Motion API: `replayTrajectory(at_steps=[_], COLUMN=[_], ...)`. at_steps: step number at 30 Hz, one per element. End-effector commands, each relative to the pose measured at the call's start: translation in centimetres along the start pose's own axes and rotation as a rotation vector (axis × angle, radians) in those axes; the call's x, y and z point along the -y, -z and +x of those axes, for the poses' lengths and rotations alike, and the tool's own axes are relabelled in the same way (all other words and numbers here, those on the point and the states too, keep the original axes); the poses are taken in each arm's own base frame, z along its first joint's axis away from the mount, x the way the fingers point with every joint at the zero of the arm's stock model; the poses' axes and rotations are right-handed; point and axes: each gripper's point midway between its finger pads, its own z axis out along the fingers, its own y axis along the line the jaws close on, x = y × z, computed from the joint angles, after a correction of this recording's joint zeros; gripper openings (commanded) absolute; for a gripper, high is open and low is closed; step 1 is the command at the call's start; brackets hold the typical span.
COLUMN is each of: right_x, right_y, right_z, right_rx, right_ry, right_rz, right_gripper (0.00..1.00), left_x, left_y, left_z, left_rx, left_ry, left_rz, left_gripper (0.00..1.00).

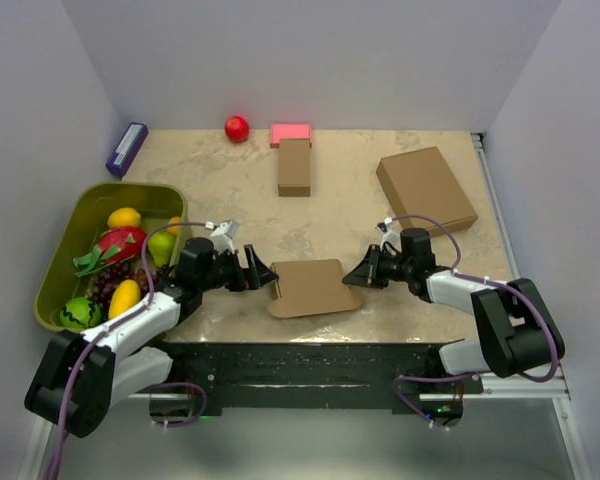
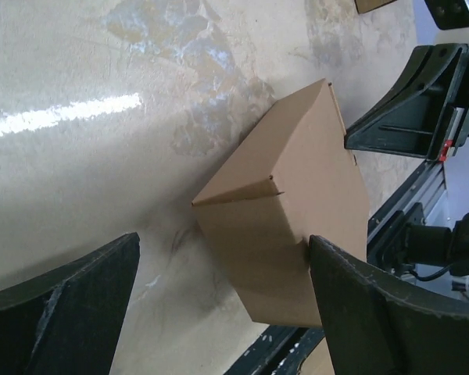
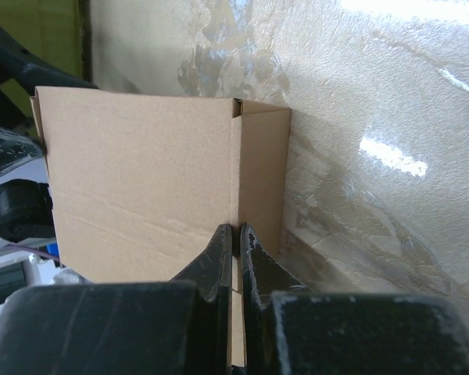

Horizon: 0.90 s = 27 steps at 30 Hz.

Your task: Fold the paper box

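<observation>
The paper box (image 1: 310,287) is a low brown cardboard box near the table's front edge, between my two grippers. My left gripper (image 1: 260,272) is open at the box's left end. In the left wrist view the box (image 2: 297,195) lies between the spread fingers, and one finger (image 2: 352,297) touches its side. My right gripper (image 1: 358,275) is at the box's right end. In the right wrist view it (image 3: 236,234) is shut on a thin cardboard edge of the box (image 3: 141,187), which stands upright in front of it.
A green bin (image 1: 130,188) of fruit stands at the left. A narrow brown box (image 1: 294,167), a pink block (image 1: 291,132) and a red ball (image 1: 237,127) lie at the back. A larger brown box (image 1: 426,188) lies back right, a purple object (image 1: 127,148) back left.
</observation>
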Motion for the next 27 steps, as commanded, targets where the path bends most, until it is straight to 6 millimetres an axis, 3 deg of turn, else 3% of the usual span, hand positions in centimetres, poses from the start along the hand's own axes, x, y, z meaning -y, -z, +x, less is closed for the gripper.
replayTrajectory(at_steps=[1, 5, 11, 14, 18, 20, 24, 25, 27], right_x=[3.2, 3.2, 3.2, 3.1, 3.1, 2.8, 1.4, 0.3, -0.5], right_y=[-0.1, -0.1, 0.0, 0.1, 0.7, 1.1, 2.0, 2.7, 3.8], right_z=[0.8, 0.7, 0.5, 0.4, -0.3, -0.8, -2.4, -3.2, -4.3], right_rx=[-0.006, -0.001, 0.007, 0.014, 0.041, 0.061, 0.112, 0.15, 0.197], right_ry=[-0.018, -0.016, -0.009, 0.002, 0.034, 0.058, 0.118, 0.161, 0.199], right_rz=[0.134, 0.133, 0.137, 0.141, 0.168, 0.177, 0.175, 0.161, 0.18], right_gripper=[0.0, 0.0, 0.0, 0.0, 0.0, 0.0, 0.22, 0.38, 0.51], left_x=[2.6, 3.0, 5.2, 6.1, 6.6, 6.7, 7.3, 7.3, 7.9], left_y=[0.1, -0.3, -1.4, -1.9, -2.1, -2.2, -2.4, -2.5, -2.6], left_z=[-1.9, -0.8, 0.5, 0.6, 0.2, 0.1, 0.2, 0.3, 0.2], left_rx=[0.094, 0.068, 0.032, 0.019, 0.027, 0.026, 0.001, -0.012, -0.034], left_ry=[0.069, 0.117, 0.104, 0.11, 0.123, 0.139, 0.175, 0.186, 0.186], left_rz=[0.124, 0.183, 0.24, 0.263, 0.283, 0.284, 0.319, 0.321, 0.343], left_gripper=[0.93, 0.93, 0.92, 0.85, 0.62, 0.56, 0.42, 0.4, 0.35])
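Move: The paper box's middle lies about 11 cm to the right of the open left hand, level with it fore and aft and roughly 3 cm below; its left end is only a few centimetres off. The lid's front flap is some 5 cm nearer the base than the box's middle, and a small carton stands about 25 cm ahead and 7 cm right of the left hand. From the right hand, at the lid's right edge, the box's middle is about 8 cm left and 3 cm below. The left hand slides about 5 cm to the right and slightly back onto the left end of the paper box, its left side rolling down some 15 degrees, then partly closes until its fingers stop across that end, one of them on the lid. The right hand keeps its shut fingertips at the lid's right edge until the left has closed, then starts opening and backs off about 2 cm to the right, rising slightly. ##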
